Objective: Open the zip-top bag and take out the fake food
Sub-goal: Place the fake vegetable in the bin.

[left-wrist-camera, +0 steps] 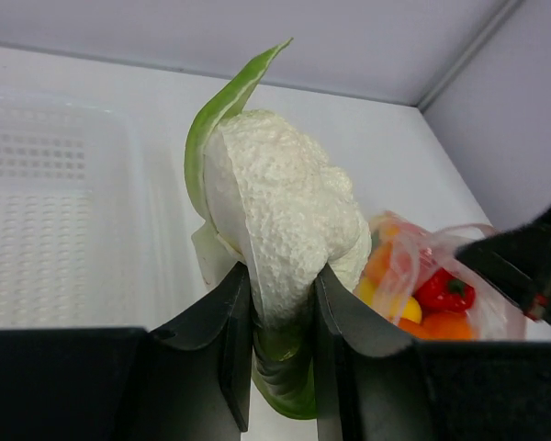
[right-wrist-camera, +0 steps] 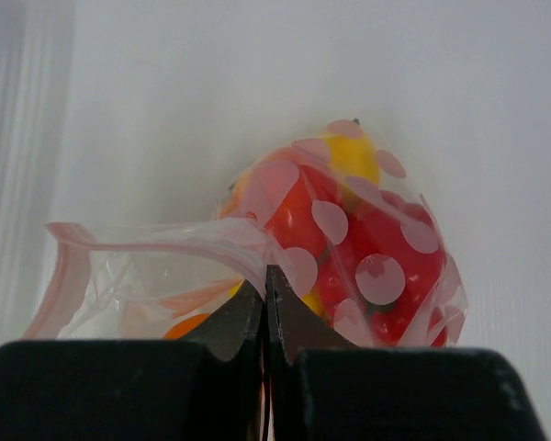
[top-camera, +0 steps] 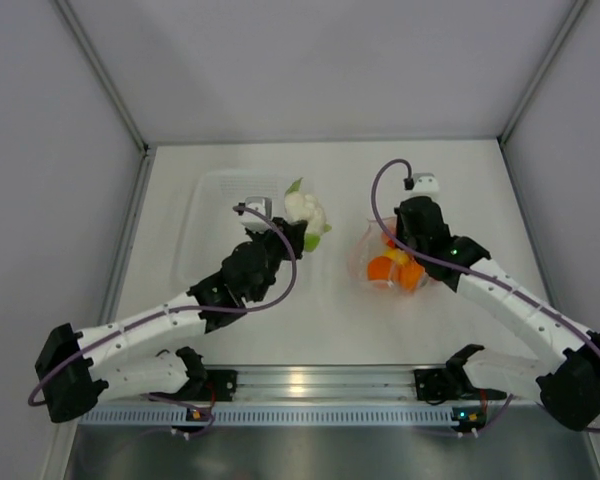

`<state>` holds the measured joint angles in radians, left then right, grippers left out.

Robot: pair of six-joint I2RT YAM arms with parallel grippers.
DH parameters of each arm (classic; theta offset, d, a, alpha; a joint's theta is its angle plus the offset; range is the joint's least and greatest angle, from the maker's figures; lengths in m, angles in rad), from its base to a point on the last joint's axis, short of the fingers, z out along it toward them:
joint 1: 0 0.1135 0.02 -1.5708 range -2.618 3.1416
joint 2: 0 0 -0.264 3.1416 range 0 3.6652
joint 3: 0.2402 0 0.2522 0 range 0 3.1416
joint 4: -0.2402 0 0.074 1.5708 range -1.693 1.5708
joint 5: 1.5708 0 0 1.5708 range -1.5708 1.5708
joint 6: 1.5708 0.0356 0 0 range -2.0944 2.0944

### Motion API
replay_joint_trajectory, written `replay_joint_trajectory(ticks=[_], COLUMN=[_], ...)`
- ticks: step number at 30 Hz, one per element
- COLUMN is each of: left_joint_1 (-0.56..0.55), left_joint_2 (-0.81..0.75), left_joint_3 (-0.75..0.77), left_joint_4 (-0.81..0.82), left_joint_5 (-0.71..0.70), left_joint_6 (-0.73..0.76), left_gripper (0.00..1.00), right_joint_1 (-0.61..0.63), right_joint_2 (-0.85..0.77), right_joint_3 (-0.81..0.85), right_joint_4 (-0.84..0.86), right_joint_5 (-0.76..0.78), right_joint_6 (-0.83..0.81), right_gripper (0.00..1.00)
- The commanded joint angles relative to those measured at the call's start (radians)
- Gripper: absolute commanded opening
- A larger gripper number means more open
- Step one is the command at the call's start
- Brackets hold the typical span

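My left gripper (left-wrist-camera: 280,303) is shut on the white cauliflower (left-wrist-camera: 285,207) with green leaves and holds it in the air between the tray and the bag; it also shows in the top view (top-camera: 307,210). The clear zip-top bag (top-camera: 388,262) with pink dots lies right of centre, its mouth open, with oranges, lemons and red pieces inside (right-wrist-camera: 349,239). My right gripper (right-wrist-camera: 266,285) is shut on the bag's pink zip edge (right-wrist-camera: 165,234). In the top view the right gripper (top-camera: 408,245) sits at the bag's right side.
A rigid clear rectangular tray (top-camera: 220,195) stands at the back left, just left of the cauliflower; its ribbed floor shows in the left wrist view (left-wrist-camera: 55,230). White walls enclose the table on three sides.
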<state>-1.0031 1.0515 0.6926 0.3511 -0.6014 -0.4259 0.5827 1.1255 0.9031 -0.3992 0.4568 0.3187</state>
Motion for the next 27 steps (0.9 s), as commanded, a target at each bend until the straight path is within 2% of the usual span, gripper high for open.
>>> replay_joint_trajectory(ticks=[1, 6, 11, 13, 17, 19, 21, 22, 23, 24, 25, 26, 27], left_joint_1=[0.076, 0.311, 0.478, 0.571, 0.675, 0.718, 0.736, 0.747, 0.753, 0.767, 0.773, 0.776, 0.778], left_joint_2=[0.01, 0.056, 0.103, 0.168, 0.289, 0.36, 0.413, 0.43, 0.445, 0.47, 0.481, 0.485, 0.481], left_joint_3=[0.126, 0.209, 0.22, 0.229, 0.269, 0.294, 0.324, 0.334, 0.341, 0.357, 0.361, 0.364, 0.369], left_joint_4=[-0.182, -0.434, -0.48, -0.48, -0.48, -0.478, -0.478, -0.482, -0.482, -0.483, -0.483, -0.483, -0.483], left_joint_5=[-0.091, 0.024, 0.121, 0.218, 0.299, 0.348, 0.354, 0.356, 0.367, 0.377, 0.396, 0.403, 0.419], left_joint_6=[-0.103, -0.226, -0.254, -0.252, -0.237, -0.225, -0.211, -0.206, -0.203, -0.198, -0.195, -0.195, -0.186], left_gripper=[0.0, 0.0, 0.0, 0.0, 0.11, 0.11, 0.15, 0.17, 0.27, 0.33, 0.45, 0.52, 0.68], right_joint_1=[0.011, 0.011, 0.011, 0.012, 0.009, 0.006, 0.005, 0.005, 0.002, 0.0, -0.004, -0.014, -0.024], right_joint_2=[-0.062, -0.107, -0.145, -0.154, -0.181, -0.194, -0.204, -0.21, -0.208, -0.202, -0.182, -0.172, -0.152], right_joint_3=[-0.003, -0.013, -0.01, -0.003, 0.0, -0.007, -0.021, -0.027, -0.032, -0.03, -0.026, -0.02, -0.017], right_joint_4=[0.017, 0.016, 0.016, 0.023, 0.059, 0.082, 0.097, 0.115, 0.117, 0.115, 0.109, 0.096, 0.094], right_joint_5=[0.008, -0.029, -0.092, -0.153, -0.253, -0.28, -0.293, -0.297, -0.299, -0.306, -0.313, -0.322, -0.339], right_joint_6=[0.02, 0.025, 0.023, 0.023, 0.039, 0.052, 0.062, 0.063, 0.066, 0.066, 0.065, 0.065, 0.062], right_gripper=[0.0, 0.0, 0.0, 0.0, 0.0, 0.0, 0.0, 0.0, 0.0, 0.0, 0.0, 0.0, 0.0])
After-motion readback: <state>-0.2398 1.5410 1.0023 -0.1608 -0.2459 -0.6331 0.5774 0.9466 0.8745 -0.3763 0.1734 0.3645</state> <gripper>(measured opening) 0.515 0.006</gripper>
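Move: The left fingers already hold the cauliflower up off the table; the middle of the bin lies about 14 cm ahead, 18 cm to the left and some 19 cm below them. The zip-top bag with the remaining food is about 24 cm to their right, 3 cm farther out and 17 cm lower. From the right hand, whose shut fingers already pinch the bag's rim, the bin is roughly 47 cm left, 10 cm ahead and 10 cm down. The left fingers keep their pinch on the cauliflower nearly all the way, then start to spread off it inside the bin. They swing left and forward almost level at first, then sink steeply, some 18 cm left, 15 forward and 16 down in all, while the wrist turns counter-clockwise and tips down by about 40 degrees. The right hand keeps pinching the bag, easing a few centimetres up, left and back and rolling its left side up. ##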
